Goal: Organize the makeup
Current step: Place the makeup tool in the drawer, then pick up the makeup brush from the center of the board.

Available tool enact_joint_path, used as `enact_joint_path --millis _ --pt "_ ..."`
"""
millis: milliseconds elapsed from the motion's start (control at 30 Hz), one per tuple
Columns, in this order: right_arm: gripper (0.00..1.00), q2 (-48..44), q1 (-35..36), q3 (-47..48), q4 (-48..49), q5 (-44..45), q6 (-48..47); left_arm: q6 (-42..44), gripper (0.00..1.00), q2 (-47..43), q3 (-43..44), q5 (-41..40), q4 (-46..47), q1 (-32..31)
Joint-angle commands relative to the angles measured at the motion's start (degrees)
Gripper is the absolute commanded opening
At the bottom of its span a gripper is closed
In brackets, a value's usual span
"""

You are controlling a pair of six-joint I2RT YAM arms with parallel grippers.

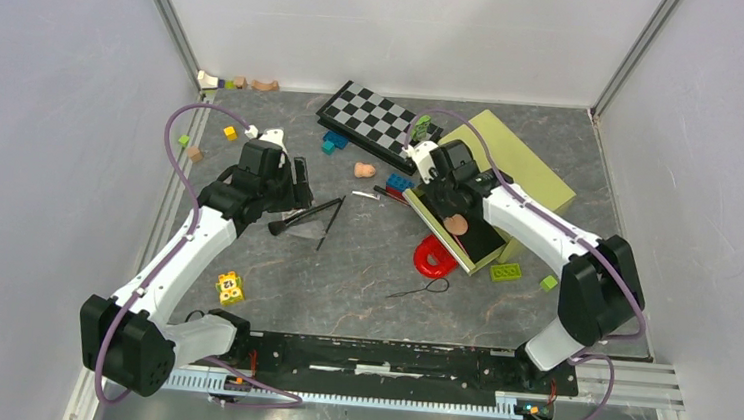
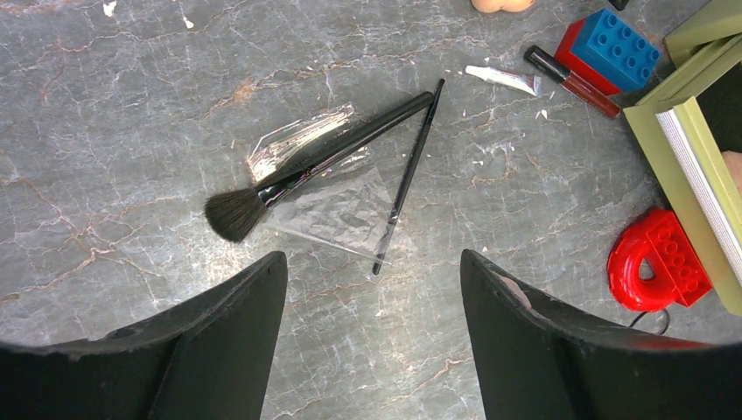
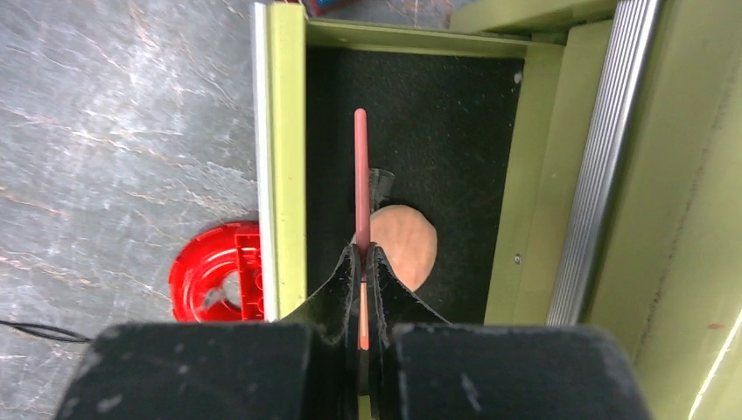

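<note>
Two black-handled makeup brushes lie on the marble table: a big fluffy brush [image 2: 324,157] and a thin brush [image 2: 407,179], both partly on a clear plastic wrapper [image 2: 337,210]. My left gripper [image 2: 374,258] hovers open just short of them, with nothing between its fingers. My right gripper [image 3: 365,249] is shut on a thin pink pencil [image 3: 360,175], held over the black-lined inside of the green box [image 3: 286,157]. A round peach puff [image 3: 407,245] lies in that box under the pencil. A dark red lip gloss tube [image 2: 573,80] and a small white tube [image 2: 503,79] lie near the box.
A red horseshoe piece [image 2: 652,271] sits against the box's near corner, blue and red bricks [image 2: 621,48] by its far corner. A checkered board [image 1: 375,120] lies at the back. A yellow brick [image 1: 231,285], a green brick [image 1: 505,272] and a thin black wire [image 1: 422,289] lie nearer.
</note>
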Motion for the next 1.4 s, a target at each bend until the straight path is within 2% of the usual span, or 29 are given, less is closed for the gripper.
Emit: enact_joint_path --millis 0,767,933,1133,1367 --pt "0.00 1.2 -1.1 -1.3 0.6 1.5 -1.9 1.7 0.79 -1.0 -0.3 0.7 1.8 0.5" --pt "0.02 9.3 -2.4 -4.7 4.0 2.3 -1.4 1.7 0.79 -0.6 -0.3 1.4 1.8 0.6" --pt "0.08 8.1 -2.4 -4.7 4.5 2.4 -1.0 1.8 0.79 -0.7 -0.3 1.3 1.8 0.6" --pt "0.21 6.1 -2.4 -4.2 4.4 2.6 -0.9 1.8 0.79 -0.7 -0.3 1.3 1.7 0.6" --pt "0.28 4.0 -2.4 -3.7 3.7 3.2 -0.7 1.9 0.79 -1.0 -0.4 1.1 1.8 0.7"
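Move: My right hand, with the makeup tool shut in its fingers, is over the near side of the open drawer. The drawer's middle lies about 2 cm ahead, 3 cm to my right and 8 cm below, with the peach puff inside about 1 cm ahead and 4 cm right. The red toy sits some 6 cm back and 2 cm left, and the green cabinet body 9 cm ahead and 12 cm right. From my idle left hand the drawer is about 32 cm right and 6 cm ahead. I lower my right hand about 7 cm into the open drawer, drifting some 2.5 cm to my right early on, with the wrist tipping by roughly 10 degrees. At the bottom I stop beside the peach puff and open my fingers to about a quarter, letting go of the makeup tool, then barely begin to rise. ##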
